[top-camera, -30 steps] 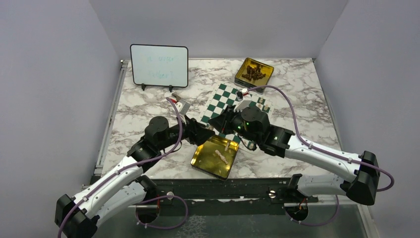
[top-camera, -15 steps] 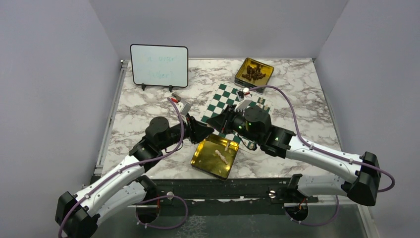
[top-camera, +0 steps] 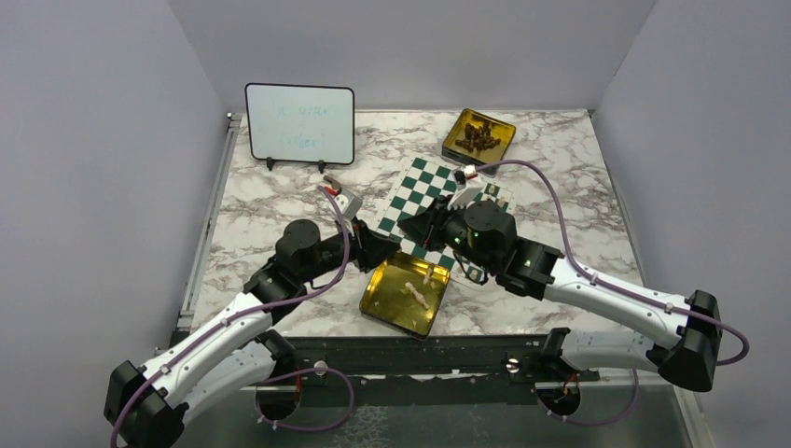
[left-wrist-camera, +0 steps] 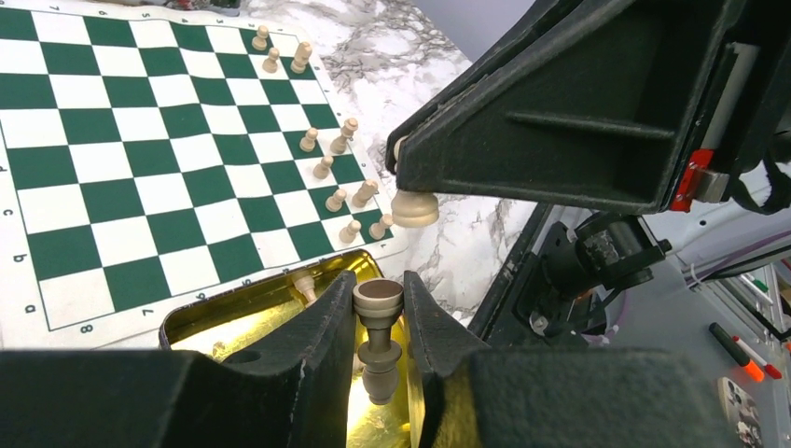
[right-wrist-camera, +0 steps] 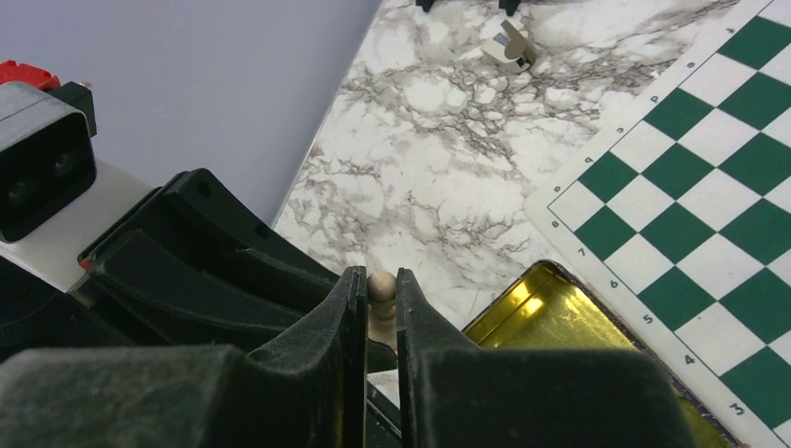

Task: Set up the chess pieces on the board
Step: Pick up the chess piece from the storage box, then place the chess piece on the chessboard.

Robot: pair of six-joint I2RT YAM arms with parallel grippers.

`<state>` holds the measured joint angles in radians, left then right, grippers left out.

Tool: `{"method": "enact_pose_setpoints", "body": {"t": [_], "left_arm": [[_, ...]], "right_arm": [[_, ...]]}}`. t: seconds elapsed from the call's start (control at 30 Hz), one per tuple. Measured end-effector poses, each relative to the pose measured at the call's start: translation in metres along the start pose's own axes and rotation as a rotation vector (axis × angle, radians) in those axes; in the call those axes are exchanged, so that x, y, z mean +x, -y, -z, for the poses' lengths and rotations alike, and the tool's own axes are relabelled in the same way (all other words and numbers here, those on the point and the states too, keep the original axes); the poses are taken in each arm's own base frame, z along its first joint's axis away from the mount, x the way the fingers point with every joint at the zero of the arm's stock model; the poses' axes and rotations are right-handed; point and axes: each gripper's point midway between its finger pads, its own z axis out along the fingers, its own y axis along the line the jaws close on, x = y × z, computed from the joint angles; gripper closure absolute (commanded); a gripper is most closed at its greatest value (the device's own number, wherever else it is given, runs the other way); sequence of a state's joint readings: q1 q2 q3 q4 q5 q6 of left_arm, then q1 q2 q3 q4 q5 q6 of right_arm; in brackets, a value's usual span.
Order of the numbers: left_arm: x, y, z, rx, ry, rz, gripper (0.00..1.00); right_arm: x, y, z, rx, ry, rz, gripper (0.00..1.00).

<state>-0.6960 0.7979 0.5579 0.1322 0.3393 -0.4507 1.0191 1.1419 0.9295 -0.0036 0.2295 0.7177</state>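
Observation:
The green-and-white board (top-camera: 417, 189) lies at mid-table. Several cream chess pieces (left-wrist-camera: 328, 170) stand in two rows along one edge of it. My left gripper (left-wrist-camera: 379, 286) is shut on a cream piece (left-wrist-camera: 380, 350), pinched at its flat round base and hanging head down over the near gold tin (top-camera: 381, 301). My right gripper (right-wrist-camera: 380, 278) is shut on a cream pawn (right-wrist-camera: 380, 289) by its round head; the pawn's base (left-wrist-camera: 413, 207) shows just beyond my left fingers. Both grippers meet at the board's near corner (top-camera: 403, 238).
A few cream pieces (top-camera: 417, 294) lie in the near tin. A second gold tin (top-camera: 478, 136) with dark pieces sits past the board's far corner. A black-framed whiteboard (top-camera: 299, 124) stands at the back left. A small grey clip (right-wrist-camera: 509, 45) lies on the marble.
My left jaws have closed onto the cream piece over the tin. The right arm, still holding its pawn, has shifted slightly.

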Motion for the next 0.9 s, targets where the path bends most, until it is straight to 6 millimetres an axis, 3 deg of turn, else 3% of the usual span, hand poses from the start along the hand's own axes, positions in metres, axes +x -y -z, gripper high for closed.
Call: {"method": "enact_pose_setpoints", "body": {"t": [0.23,0.37,0.73,0.9], "left_arm": [[0.008,-0.005,-0.003,-0.015,-0.031,0.004,0.77],[0.020,-0.013,-0.005,-0.041,-0.075,0.023,0.77],[0.047,-0.043,-0.015,-0.174,-0.251,0.102,0.77],[0.056,-0.054,-0.017,-0.177,-0.311,0.156,0.77]], "right_arm": [[-0.004,0.015,0.002,0.063,0.022,0.066,0.91],[-0.005,0.033,0.004,0.128,0.049,0.134,0.91],[-0.007,0.125,0.016,0.435,0.112,0.342,0.91],[-0.022,0.198,0.027,0.601,0.140,0.341,0.91]]}}
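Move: I hold a piece in each hand, and the hands almost meet. The middle of the storage box lies about 19 cm below my left hand and some 2 cm back; its two touching pieces are 3 cm right and 3 cm back, and a single piece is 5 cm right and 2 cm ahead. From my right hand the board's empty right-side squares are roughly 18 cm right, 12 cm ahead and 23 cm down, between placed pieces 22 cm right, 20 cm ahead and others 15 cm right, 2 cm ahead. I swing my right hand away from the left one, some 15 cm to the right, sinking and reaching forward over the board towards its right side, fingers turning clockwise and tipping down, grip kept on the upright piece. My left hand sinks about 8 cm towards the storage box, edging forward and tipping its fingers down some 20 degrees, still pinching its base-up piece. ##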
